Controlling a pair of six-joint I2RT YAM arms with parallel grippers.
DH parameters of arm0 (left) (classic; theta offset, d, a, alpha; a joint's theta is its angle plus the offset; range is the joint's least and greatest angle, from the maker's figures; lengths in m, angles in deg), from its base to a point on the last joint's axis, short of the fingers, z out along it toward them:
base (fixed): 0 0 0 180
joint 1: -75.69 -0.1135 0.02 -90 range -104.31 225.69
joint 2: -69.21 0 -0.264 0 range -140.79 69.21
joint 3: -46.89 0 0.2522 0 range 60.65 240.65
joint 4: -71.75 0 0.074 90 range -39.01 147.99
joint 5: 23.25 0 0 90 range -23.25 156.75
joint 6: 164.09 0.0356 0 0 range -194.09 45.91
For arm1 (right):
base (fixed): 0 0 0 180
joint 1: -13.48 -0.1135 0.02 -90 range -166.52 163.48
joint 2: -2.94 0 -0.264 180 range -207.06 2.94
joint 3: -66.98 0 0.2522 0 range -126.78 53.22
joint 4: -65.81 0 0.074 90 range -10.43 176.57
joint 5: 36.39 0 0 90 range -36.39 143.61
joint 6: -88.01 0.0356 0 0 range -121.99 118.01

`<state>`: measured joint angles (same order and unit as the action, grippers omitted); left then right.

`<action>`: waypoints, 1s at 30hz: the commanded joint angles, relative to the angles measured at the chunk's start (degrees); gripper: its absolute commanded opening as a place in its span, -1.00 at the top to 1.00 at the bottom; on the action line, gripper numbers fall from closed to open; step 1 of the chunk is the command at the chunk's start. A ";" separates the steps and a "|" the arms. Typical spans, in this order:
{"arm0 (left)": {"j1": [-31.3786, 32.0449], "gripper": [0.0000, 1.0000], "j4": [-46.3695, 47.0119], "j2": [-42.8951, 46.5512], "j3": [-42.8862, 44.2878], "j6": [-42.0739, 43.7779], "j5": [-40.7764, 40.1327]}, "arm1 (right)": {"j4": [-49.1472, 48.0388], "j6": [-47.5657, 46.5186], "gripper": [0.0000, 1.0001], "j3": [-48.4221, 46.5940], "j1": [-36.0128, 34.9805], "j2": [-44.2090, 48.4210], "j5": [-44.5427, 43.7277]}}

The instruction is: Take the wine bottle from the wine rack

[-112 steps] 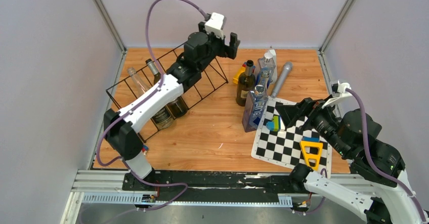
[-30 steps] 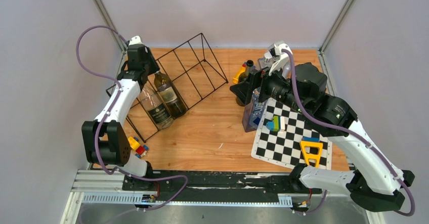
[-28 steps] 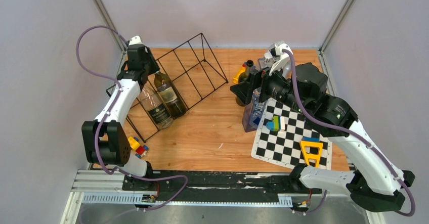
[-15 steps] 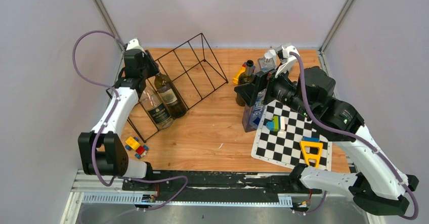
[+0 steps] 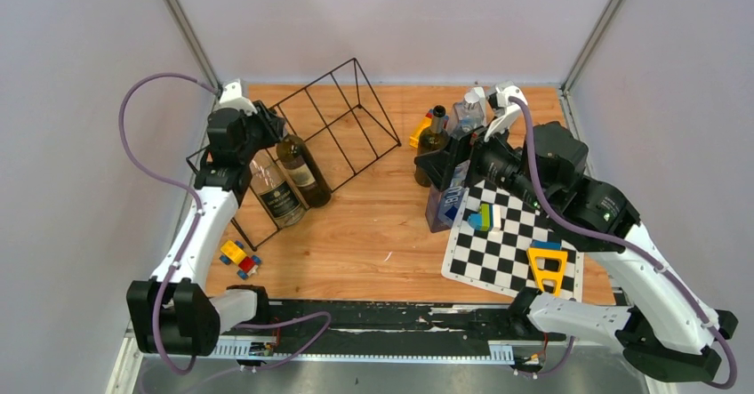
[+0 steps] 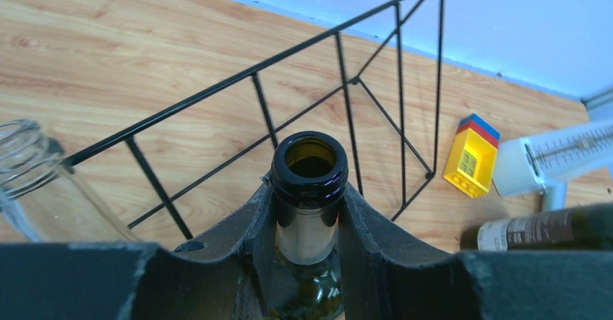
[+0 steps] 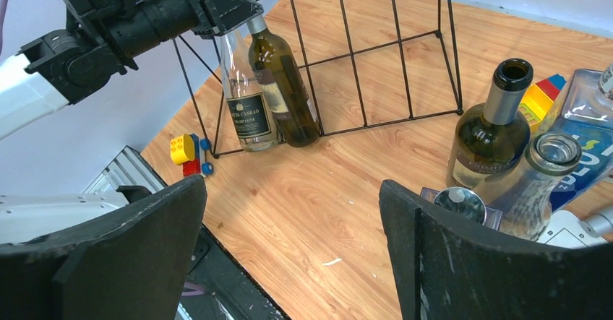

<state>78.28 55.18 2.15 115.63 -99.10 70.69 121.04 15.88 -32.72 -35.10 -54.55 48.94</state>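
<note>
The wine rack (image 5: 377, 100) is a long black wire frame lying at the back left. A dark green wine bottle (image 5: 305, 173) with a pale label leans in it, base on the table. My left gripper (image 5: 271, 130) is shut on its neck. In the left wrist view both fingers (image 6: 256, 222) press the neck just under the lip of the bottle (image 6: 309, 183), with the rack (image 6: 336, 35) behind. A clear glass bottle (image 5: 274, 194) leans beside it. My right gripper (image 5: 437, 158) is open and empty, shown wide apart in the right wrist view (image 7: 293, 248).
A dark bottle (image 5: 432, 145), a blue bottle (image 5: 447, 200) and a clear bottle (image 5: 469, 114) stand at centre right, under my right gripper. A checkerboard (image 5: 511, 243) carries an orange triangle (image 5: 547, 268). Toy blocks (image 5: 238, 256) lie at the front left.
My left arm swung from the rack's right end to its left and closed on the dark bottle's neck. The bottle has shifted slightly right. My right arm rose over the standing bottles.
</note>
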 commanded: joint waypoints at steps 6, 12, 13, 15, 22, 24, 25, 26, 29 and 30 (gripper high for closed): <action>7.81 1.00 10.18 5.95 -0.81 5.51 6.94 | 0.57 -0.79 -0.82 0.96 -0.20 3.75 -3.69; 12.34 1.00 11.07 6.96 -0.83 6.75 7.20 | 1.72 -1.80 -0.82 0.54 -0.25 5.41 -6.59; 12.74 1.00 11.20 7.17 -0.84 6.96 7.10 | 1.96 -1.97 -0.82 0.38 -0.25 5.73 -7.05; 14.08 1.00 11.94 7.31 -0.88 6.93 7.11 | 2.28 -2.27 -0.82 0.17 -0.21 6.05 -7.78; 21.00 1.00 13.08 6.25 -0.66 8.46 5.00 | 2.97 -2.57 -0.83 0.41 -0.21 7.02 -9.46; 23.54 1.00 14.68 6.18 -1.21 8.64 3.76 | 3.21 -2.66 -0.84 0.42 -0.20 7.17 -9.86; 25.41 1.00 15.97 6.13 -1.83 8.95 2.22 | 3.38 -2.71 -0.84 0.34 -0.18 7.22 -10.16; 26.26 1.00 16.55 6.04 -2.13 9.07 1.25 | 3.62 -2.75 -0.84 0.26 -0.20 7.26 -10.62; 30.77 1.00 18.71 5.30 -2.76 10.11 -4.02 | 5.52 -0.66 -0.84 -1.08 -0.21 6.87 -15.96; 31.67 1.00 19.02 4.60 -2.62 10.35 -6.36 | 6.68 0.69 -0.84 -1.95 -0.20 6.54 -18.58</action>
<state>106.13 63.14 6.43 111.89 -90.23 72.18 124.32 14.26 -31.95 -35.10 -47.84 38.45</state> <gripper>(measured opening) 0.400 0.917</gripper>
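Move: My left hand holds the dark wine bottle by its neck above the rack; the open table in front of the rack's empty right half is about 25 cm to the right, 8 cm nearer me and 26 cm down. From this hand, the clear bottle still racked is 7 cm back and 2 cm left, and the standing dark bottle 38 cm right, 1 cm back. That open spot lies 12 cm ahead, 15 cm left and some 41 cm below my right hand. I keep my left fingers pinched on the neck and swing the dark bottle about 18 cm to the right and 7 cm back towards me, rising slightly, away from the clear bottle and out past the rack's front. My wrist turns clockwise some 30 degrees and tips up a little. My right hand, open and empty, backs off about 5 cm to the right. ##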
